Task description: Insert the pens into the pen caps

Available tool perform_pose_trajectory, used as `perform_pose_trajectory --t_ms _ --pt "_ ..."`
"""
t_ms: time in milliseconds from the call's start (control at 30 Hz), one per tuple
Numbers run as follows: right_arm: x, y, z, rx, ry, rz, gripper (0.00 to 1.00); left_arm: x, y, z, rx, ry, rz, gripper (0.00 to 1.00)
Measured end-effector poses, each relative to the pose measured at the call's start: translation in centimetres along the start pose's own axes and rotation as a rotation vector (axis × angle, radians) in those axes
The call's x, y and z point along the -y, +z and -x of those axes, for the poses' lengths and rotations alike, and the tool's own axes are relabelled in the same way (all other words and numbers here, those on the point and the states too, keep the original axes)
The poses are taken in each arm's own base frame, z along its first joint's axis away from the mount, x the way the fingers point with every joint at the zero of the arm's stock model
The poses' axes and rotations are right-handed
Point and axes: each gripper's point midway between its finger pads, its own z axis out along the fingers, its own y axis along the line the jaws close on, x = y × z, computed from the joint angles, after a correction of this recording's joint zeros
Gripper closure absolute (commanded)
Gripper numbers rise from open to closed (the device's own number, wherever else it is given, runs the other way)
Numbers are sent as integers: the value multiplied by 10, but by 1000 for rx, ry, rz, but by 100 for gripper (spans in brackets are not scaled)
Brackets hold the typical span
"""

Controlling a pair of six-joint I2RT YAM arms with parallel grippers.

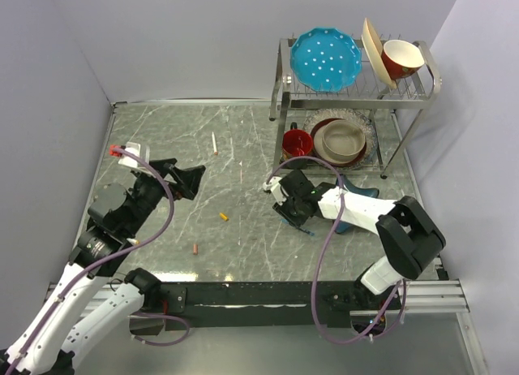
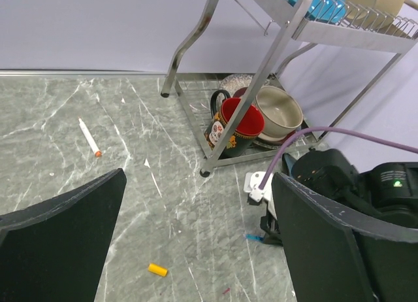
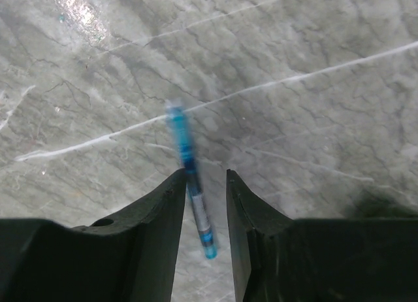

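A dark blue-teal pen lies on the marble table between the fingers of my right gripper. The jaws stand wider than the pen, which lies against the left finger. The same pen shows in the top view at my right gripper. My left gripper is open and empty at the table's left, also in its wrist view. A white pen lies far centre. A yellow-orange cap and a salmon-pink cap lie mid-table. A third cap is not visible.
A metal dish rack stands at the back right with a blue plate, bowls and a red mug. A teal object lies under the right arm. The left wall edge runs beside the left arm.
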Motion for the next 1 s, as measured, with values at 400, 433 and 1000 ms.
perform_pose_trajectory --t_ms 400,433,1000 --pt "-6 12 1 -34 -14 -14 100 -3 1 -7 -24 -41 24 7" --pt "-6 12 1 -34 -15 -20 100 -4 1 -11 -42 -60 34 9" --pt "-62 -88 123 547 240 150 100 6 -10 -105 -278 -401 -22 25"
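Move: The blue pen lies on the table almost under the right fingertips, about 1 cm to their left and 2 cm below. From that hand, the yellow cap is some 24 cm left and 3 cm farther out; the blue star-shaped dish is about 17 cm right and 7 cm out, both at table height. From the high left hand, the pen is roughly level ahead, 26 cm right and 34 cm down, while the yellow cap is 3 cm ahead, 2 cm right and equally far down. The blue pen is pinched near its middle as the right hand eases about 1 cm down and 1 cm left and shuts its fingers; it is then lifted roughly 14 cm and carried 10 cm left towards the left hand, fingers swinging some 30 degrees from down towards left. The empty left hand sinks nearly 10 cm and shifts a little right towards the pen, tipping down, its opening narrowing but still wide. ##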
